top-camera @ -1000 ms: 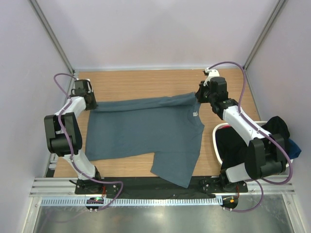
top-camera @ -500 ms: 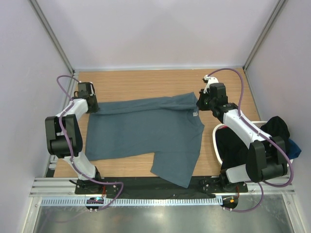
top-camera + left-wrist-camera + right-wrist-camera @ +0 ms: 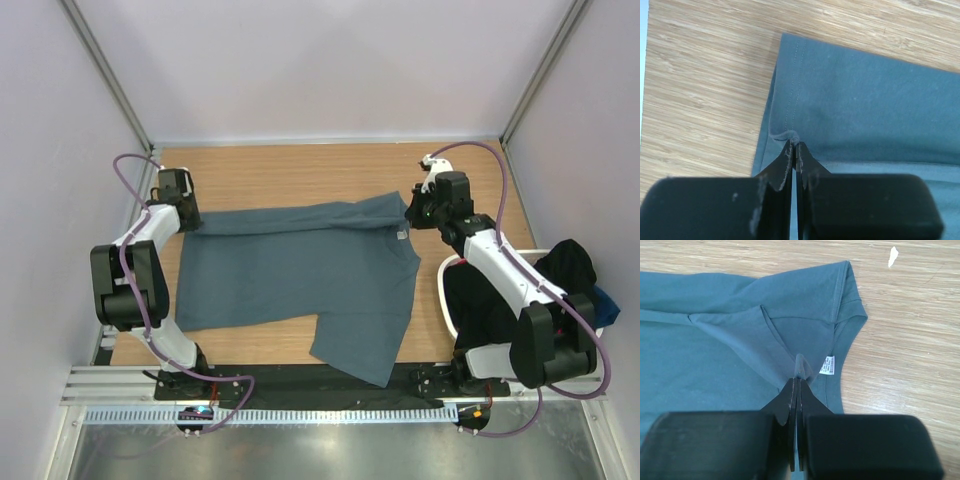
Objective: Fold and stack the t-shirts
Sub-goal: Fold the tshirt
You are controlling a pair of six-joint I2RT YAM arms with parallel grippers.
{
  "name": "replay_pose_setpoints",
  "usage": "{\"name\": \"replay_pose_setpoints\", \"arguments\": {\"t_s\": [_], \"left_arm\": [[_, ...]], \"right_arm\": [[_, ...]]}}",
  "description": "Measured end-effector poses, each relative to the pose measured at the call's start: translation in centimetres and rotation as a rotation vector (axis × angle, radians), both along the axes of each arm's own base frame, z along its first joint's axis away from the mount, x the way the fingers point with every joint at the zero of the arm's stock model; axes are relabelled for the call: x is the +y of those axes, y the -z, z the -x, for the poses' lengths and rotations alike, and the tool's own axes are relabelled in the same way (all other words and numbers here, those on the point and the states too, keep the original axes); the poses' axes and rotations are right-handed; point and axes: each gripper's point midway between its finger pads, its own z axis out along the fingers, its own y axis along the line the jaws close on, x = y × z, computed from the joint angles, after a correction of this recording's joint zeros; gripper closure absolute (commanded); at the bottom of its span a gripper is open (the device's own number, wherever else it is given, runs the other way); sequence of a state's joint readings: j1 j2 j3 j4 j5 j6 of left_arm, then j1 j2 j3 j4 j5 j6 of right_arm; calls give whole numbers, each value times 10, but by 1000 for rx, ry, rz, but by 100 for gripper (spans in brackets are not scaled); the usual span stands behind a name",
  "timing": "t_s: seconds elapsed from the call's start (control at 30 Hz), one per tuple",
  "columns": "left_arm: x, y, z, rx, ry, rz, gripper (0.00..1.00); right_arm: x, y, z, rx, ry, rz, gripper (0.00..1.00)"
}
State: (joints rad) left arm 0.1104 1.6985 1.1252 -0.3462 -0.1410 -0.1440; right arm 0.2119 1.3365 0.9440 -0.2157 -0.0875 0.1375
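A slate blue-grey t-shirt (image 3: pixel 300 270) lies spread on the wooden table, its far edge folded over towards me. My left gripper (image 3: pixel 190 222) is shut on the shirt's far left corner, pinching a small ridge of hem (image 3: pixel 790 136). My right gripper (image 3: pixel 410 212) is shut on a fold of cloth (image 3: pixel 801 365) beside the neck opening and its white label (image 3: pixel 827 365). Other t-shirts, black (image 3: pixel 565 265) and blue (image 3: pixel 603 303), lie in the basket at the right.
A white plastic laundry basket (image 3: pixel 445 290) stands at the right edge of the table by my right arm. Bare wood (image 3: pixel 300 170) shows beyond the shirt up to the back wall. Grey walls close in on both sides.
Both grippers have shifted slightly, laying the folded far edge of the shirt a little lower and flatter. Both still hold the cloth.
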Motion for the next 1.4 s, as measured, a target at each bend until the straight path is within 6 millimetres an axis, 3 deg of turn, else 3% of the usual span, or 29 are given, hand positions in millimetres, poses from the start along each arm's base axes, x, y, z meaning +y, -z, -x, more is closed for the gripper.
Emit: {"name": "replay_pose_setpoints", "arguments": {"t_s": [0.27, 0.6, 0.7, 0.8, 0.83, 0.87, 0.9, 0.93, 0.97, 1.07, 1.13, 1.3, 1.4], "left_arm": [[2, 0, 2, 7, -9, -11, 100], [2, 2, 5, 23, -9, -12, 100], [2, 3, 7, 32, -9, -11, 93], [2, 4, 10, 43, -10, -10, 75], [2, 5, 11, 49, -13, -11, 61], [3, 5, 13, 57, -12, -15, 56], [3, 5, 15, 60, -17, -14, 48], [3, 4, 17, 63, -20, -16, 34], [3, 0, 19, 61, -24, -17, 29], [3, -17, 22, 26, -35, -15, 21], [0, -33, 22, -16, -46, 4, 19], [-27, -68, 11, -118, -45, 86, 18], [-69, -79, 1, -147, 13, 134, 19]], "right_arm": [[2, -8, 3, -16, -15, -14, 99], [0, 28, 28, 110, -7, -7, 99], [1, 32, 33, 133, -9, -10, 99], [3, 34, 36, 151, -15, -20, 99], [4, 35, 37, 157, -17, -22, 98], [6, 36, 39, 166, -24, -30, 97], [8, 36, 41, 175, -33, -40, 93], [10, 36, 43, 182, -41, -50, 87], [13, 37, 46, 193, -54, -62, 75], [20, 40, 56, 236, -88, -84, 50], [22, 41, 64, 266, -102, -85, 39], [20, 31, 65, 272, -86, -78, 28], [21, 21, 52, 238, -52, -92, 28]]}}
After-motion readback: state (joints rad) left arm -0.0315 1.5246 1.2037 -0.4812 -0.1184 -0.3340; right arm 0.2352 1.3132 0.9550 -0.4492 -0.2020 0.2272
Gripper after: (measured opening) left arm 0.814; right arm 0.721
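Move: Just below the right hand, the side edge of the shirt where its pinched flap edge is headed lies about 6 cm back, 1 cm to the right and 7 cm down. The white tag is 1 cm ahead and 1 cm right of that hand at the same depth, and the fold's right corner some 9 cm straight ahead. The left hand's flap corner goes about 2 cm back and 1 cm down, with the fold's left corner 6 cm ahead and 1 cm left. Drawing back about 6 cm and down 4, the right hand brings its pinched flap edge past the tag to the shirt's side, tipping down some 15 degrees; it then opens wide, lets go and starts rising forward again. The left keeps its corner low, eases back 2 cm, opens to let go, then lifts 8 cm and swings right over the flap. ##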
